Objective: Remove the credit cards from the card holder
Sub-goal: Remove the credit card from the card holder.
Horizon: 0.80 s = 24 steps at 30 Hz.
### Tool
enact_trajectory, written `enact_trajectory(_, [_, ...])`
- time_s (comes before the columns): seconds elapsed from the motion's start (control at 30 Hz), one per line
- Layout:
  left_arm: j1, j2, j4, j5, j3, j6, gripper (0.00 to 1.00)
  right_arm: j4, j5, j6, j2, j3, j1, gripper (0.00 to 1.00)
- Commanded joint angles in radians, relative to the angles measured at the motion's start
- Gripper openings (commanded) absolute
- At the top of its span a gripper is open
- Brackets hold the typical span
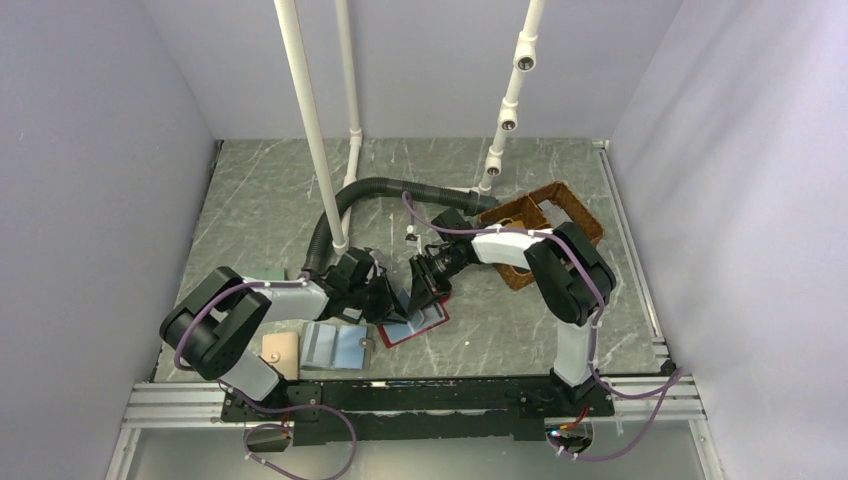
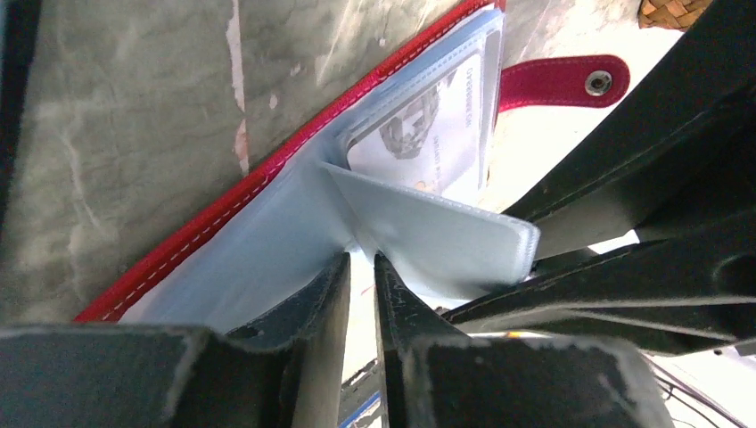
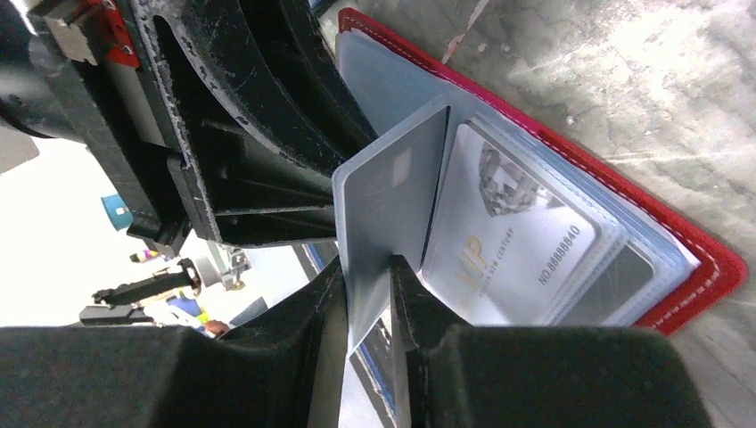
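The red card holder point(image 1: 428, 322) lies open on the marble table, and both grippers meet over it. In the left wrist view its red stitched edge point(image 2: 223, 209) frames clear sleeves, one with a pale credit card point(image 2: 428, 134) inside. My left gripper point(image 2: 361, 263) presses its tips against the sleeves' fold, with a narrow empty gap between the jaws. My right gripper point(image 3: 390, 263) is shut on a raised sleeve point(image 3: 392, 196) that holds a grey-blue chip card. A silver VIP card point(image 3: 508, 241) sits in the sleeve behind it.
A grey-blue folding wallet point(image 1: 335, 345) and a tan piece point(image 1: 282, 350) lie by the left arm's base. A wicker basket point(image 1: 540, 225) stands behind the right arm. A black hose point(image 1: 380, 190) and white pipes point(image 1: 310, 120) cross the back. The holder's red pull tab point(image 2: 562, 82) sticks out.
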Motion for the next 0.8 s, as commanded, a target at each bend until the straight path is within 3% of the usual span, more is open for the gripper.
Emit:
enact_trajectory(0.0, [0.003, -0.008, 0.134, 0.054, -0.028, -0.019, 0.24, 0.052, -0.105, 0.025, -0.001, 0.013, 0.008, 0.22])
enact_trajectory(0.23, [0.015, -0.066, 0.176, 0.062, -0.080, -0.047, 0.42, 0.026, -0.100, 0.003, 0.005, 0.035, 0.009, 0.20])
enact_trajectory(0.53, [0.051, -0.371, 0.051, -0.076, -0.161, -0.137, 0.65, -0.007, -0.042, -0.049, -0.018, 0.036, 0.016, 0.21])
enact_trajectory(0.77, [0.068, -0.429, 0.047, -0.140, -0.180, -0.230, 0.70, -0.028, -0.061, -0.070, -0.008, 0.059, 0.066, 0.24])
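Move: The raised clear sleeve with its card, already pinched by the right fingers, has its middle some 3 cm to the left hand's right, 1 cm farther out and 1 cm higher. From the left hand, the VIP card lying in the holder's right half is about 6 cm right and 2 cm farther out; the red strap is roughly 8 cm right and 4 cm out. For the right hand, the sleeve's middle is only about 1 cm to its left and 1 cm below, level with it fore and aft. Fingertips down at the red card holder beside the raised sleeve, the left hand comes free: its fingers spread wide as it first eases back about 1 cm, then climbs some 7 cm, drifting about 3 cm left and finally forward, the wrist swinging roughly 20 degrees. The right hand keeps its pinch on the sleeve, nearly still before edging back and left about 1.5 cm. ##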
